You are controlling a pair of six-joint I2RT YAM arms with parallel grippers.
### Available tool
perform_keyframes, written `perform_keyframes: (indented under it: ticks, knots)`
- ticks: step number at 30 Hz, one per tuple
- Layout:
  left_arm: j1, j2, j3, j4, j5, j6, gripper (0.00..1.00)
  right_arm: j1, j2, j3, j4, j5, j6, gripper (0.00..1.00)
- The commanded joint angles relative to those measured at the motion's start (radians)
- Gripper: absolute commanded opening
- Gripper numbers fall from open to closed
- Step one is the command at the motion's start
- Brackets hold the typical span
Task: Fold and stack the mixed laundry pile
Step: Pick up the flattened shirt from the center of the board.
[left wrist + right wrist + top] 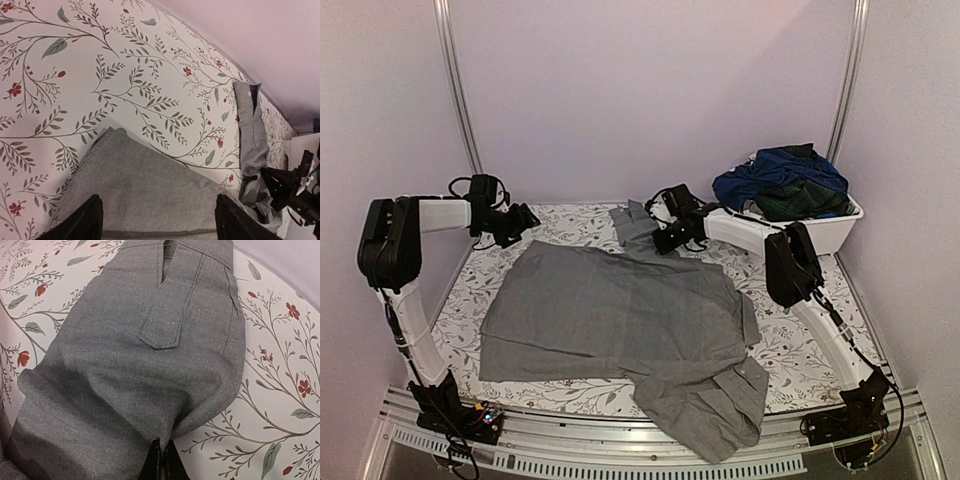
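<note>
A grey shirt (pixel 620 310) lies spread flat across the floral table cloth (pixel 800 340), its collar end at the right and its near sleeve lying over the front edge. One sleeve (pixel 635 225) stretches toward the back. My right gripper (pixel 663 240) is shut on a pinched fold at the edge of this sleeve (pixel 150 365), the jaws (pixel 163 455) closed tight on grey cloth. My left gripper (pixel 530 220) hovers open over the shirt's back-left corner (pixel 145 190), its fingers (pixel 92 220) spread wide with nothing between them. A navy garment (pixel 780 170) and a dark green plaid one (pixel 805 200) sit heaped in the bin.
A white plastic bin (pixel 835 235) stands at the back right of the table. Metal rails run along the front edge (pixel 650 455). Lilac walls close in the back and both sides. The right arm's wrist (pixel 287 187) shows in the left wrist view.
</note>
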Motion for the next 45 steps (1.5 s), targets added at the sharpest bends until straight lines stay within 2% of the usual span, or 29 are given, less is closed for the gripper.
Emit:
perform_keyframes:
  ticks: [1, 9, 17, 22, 28, 31, 39, 45]
  knots:
    - [0.026, 0.046, 0.028, -0.003, 0.013, 0.012, 0.77, -0.066, -0.038, 0.005, -0.016, 0.032, 0.003, 0.00]
    - [0.047, 0.069, 0.023, 0.030, -0.043, 0.042, 0.74, -0.073, -0.188, 0.009, 0.105, -0.018, -0.036, 0.00]
    - [0.068, 0.074, 0.002, 0.077, -0.059, 0.064, 0.73, -0.032, -0.257, -0.021, 0.054, -0.082, -0.062, 0.00]
    - [0.080, 0.080, 0.003, 0.101, -0.048, 0.077, 0.74, 0.004, -0.339, -0.148, 0.035, -0.096, -0.030, 0.00]
    - [0.080, 0.074, -0.016, 0.165, -0.053, 0.170, 0.74, 0.053, -0.499, -0.333, 0.062, -0.104, 0.018, 0.00]
    - [0.080, 0.121, 0.057, 0.088, -0.073, 0.237, 0.71, 0.059, -0.551, -0.387, 0.071, -0.122, 0.054, 0.00]
    - [0.080, 0.279, 0.257, -0.040, 0.024, 0.396, 0.53, 0.059, -0.589, -0.412, 0.054, -0.122, 0.077, 0.00]
    - [0.081, 0.357, 0.349, -0.101, 0.105, 0.459, 0.45, 0.059, -0.594, -0.411, 0.048, -0.123, 0.077, 0.00]
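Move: The right hand already pinches the root of the shirt's far sleeve; the middle of the shirt body, over which this hand draws back, lies about 21 cm back and 11 cm left, 2 cm below. From the same hand, the sleeve's cuff is some 12 cm ahead and 9 cm left, and the right shoulder edge about 6 cm back, 14 cm right. From the left hand, the shirt's far-left corner is about 6 cm ahead, 1 cm right and 9 cm below. Keeping its pinch, the right hand pulls the cloth some 4 cm right and forward, then lifts it steeply and swings back over the shirt's far edge, ending about 19 cm up and 9 cm back with the wrist tilted some 15 degrees. The left hand drifts left and slightly down, then forward and down to the far-left corner, turning clockwise as its fingers narrow to about half open, with no grip on the cloth yet. ##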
